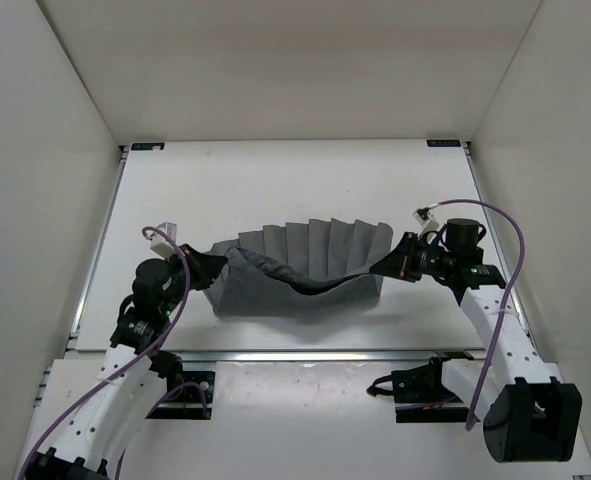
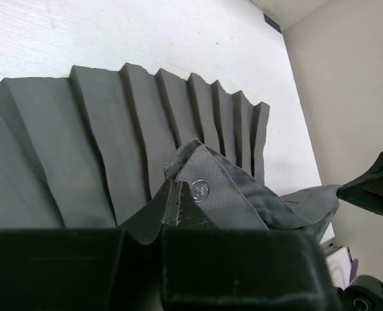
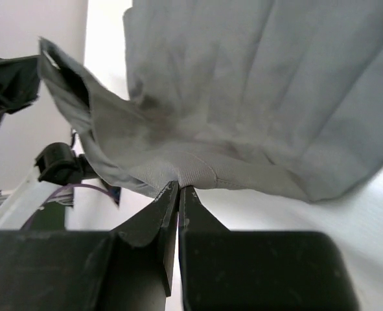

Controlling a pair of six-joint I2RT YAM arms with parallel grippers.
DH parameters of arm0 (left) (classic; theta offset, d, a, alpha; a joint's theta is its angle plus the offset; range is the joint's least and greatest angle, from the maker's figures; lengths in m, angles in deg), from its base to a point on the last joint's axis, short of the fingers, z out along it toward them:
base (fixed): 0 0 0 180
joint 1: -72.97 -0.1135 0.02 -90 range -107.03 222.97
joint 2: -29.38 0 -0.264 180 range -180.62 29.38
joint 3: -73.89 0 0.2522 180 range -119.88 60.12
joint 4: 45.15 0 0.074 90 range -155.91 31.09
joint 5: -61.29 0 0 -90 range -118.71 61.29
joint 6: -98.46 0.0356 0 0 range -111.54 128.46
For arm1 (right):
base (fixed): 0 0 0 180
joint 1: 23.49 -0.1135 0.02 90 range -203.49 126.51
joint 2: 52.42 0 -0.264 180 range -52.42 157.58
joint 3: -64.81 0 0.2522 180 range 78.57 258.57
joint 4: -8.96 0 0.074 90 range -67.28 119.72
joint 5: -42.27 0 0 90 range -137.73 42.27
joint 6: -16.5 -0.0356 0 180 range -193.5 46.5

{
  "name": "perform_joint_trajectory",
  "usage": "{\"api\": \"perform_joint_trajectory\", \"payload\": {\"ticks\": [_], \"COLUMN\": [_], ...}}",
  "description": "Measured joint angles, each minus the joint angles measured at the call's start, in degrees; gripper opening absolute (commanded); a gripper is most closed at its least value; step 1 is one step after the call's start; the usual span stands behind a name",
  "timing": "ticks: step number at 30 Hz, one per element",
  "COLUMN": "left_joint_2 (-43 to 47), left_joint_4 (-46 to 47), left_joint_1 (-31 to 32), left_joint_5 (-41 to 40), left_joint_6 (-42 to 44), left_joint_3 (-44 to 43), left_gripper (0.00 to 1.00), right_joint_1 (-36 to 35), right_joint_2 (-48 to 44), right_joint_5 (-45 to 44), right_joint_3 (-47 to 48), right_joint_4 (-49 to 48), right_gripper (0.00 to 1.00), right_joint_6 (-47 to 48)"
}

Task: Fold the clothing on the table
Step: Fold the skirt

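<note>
The clothing [image 1: 310, 255] is a dark grey pleated skirt lying in the middle of the white table [image 1: 295, 180], its zigzag hem toward the far side. My left gripper [image 1: 212, 268] is shut on the left end of the waistband, beside a clear button [image 2: 201, 188]. My right gripper [image 1: 387, 266] is shut on the right end. Between the two grips the waistband [image 1: 310, 285] hangs lifted and sags in a curve. In the left wrist view the pleats [image 2: 113, 136] fan out past my fingertips [image 2: 178, 191]. The right wrist view shows the band edge [image 3: 197, 172] pinched at my fingertips [image 3: 178, 191].
Grey walls enclose the table on the left, right and far side. Metal rails run along the edges [image 1: 305, 352]. A small white fitting [image 1: 161, 238] sits left of the skirt. Purple cables [image 1: 520, 250] loop off both arms. Bare tabletop lies beyond the hem.
</note>
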Motion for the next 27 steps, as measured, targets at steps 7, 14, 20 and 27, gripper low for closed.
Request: {"api": "perform_joint_trajectory", "payload": {"ticks": [7,14,20,27], "left_joint_2": [-3.8,-15.3,-32.8,-46.1], "left_joint_4": [2.4,11.0,18.4,24.3], "left_joint_1": [-1.4,-2.1,-3.5,-4.2], "left_joint_5": [-3.4,-9.2,-12.2,-13.4], "left_joint_6": [0.0,-0.1,0.0,0.9], "left_joint_3": [0.1,0.0,-2.8,-9.2], "left_gripper": [0.00,0.00,0.00,0.00], "right_joint_1": [-3.1,-3.2,-2.7,-3.1], "right_joint_2": [12.9,30.2,47.3,61.6], "right_joint_5": [3.3,3.8,3.7,3.3], "right_joint_3": [6.4,17.6,28.4,40.8], "right_joint_4": [-10.1,-22.1,-26.0,-25.6], "right_gripper": [0.00,0.00,0.00,0.00], "right_joint_6": [-4.4,-7.3,-7.1,-5.5]}}
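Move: Both hands still hold a waistband corner of the skirt, level with each other. The left end of the pleated hem lies roughly 15 cm straight ahead of the left hand and 14 cm below. The hem's right end lies about 20 cm ahead of the right hand, 4 cm to its right and 14 cm down. The skirt's near fold bellies between the hands, 8 cm back and 18 cm right of the left hand, 6 cm back and 15 cm left of the right. Forward over the skirt towards its pleated hem, both hands carry the pinched waistband corners, the right leading by about 23 cm, rising slightly before it dips to end a little lower. The left goes some 12 cm out, sinking 8 cm and drifting left, its wrist turning counter-clockwise and tipping down. Both grips stay shut. ##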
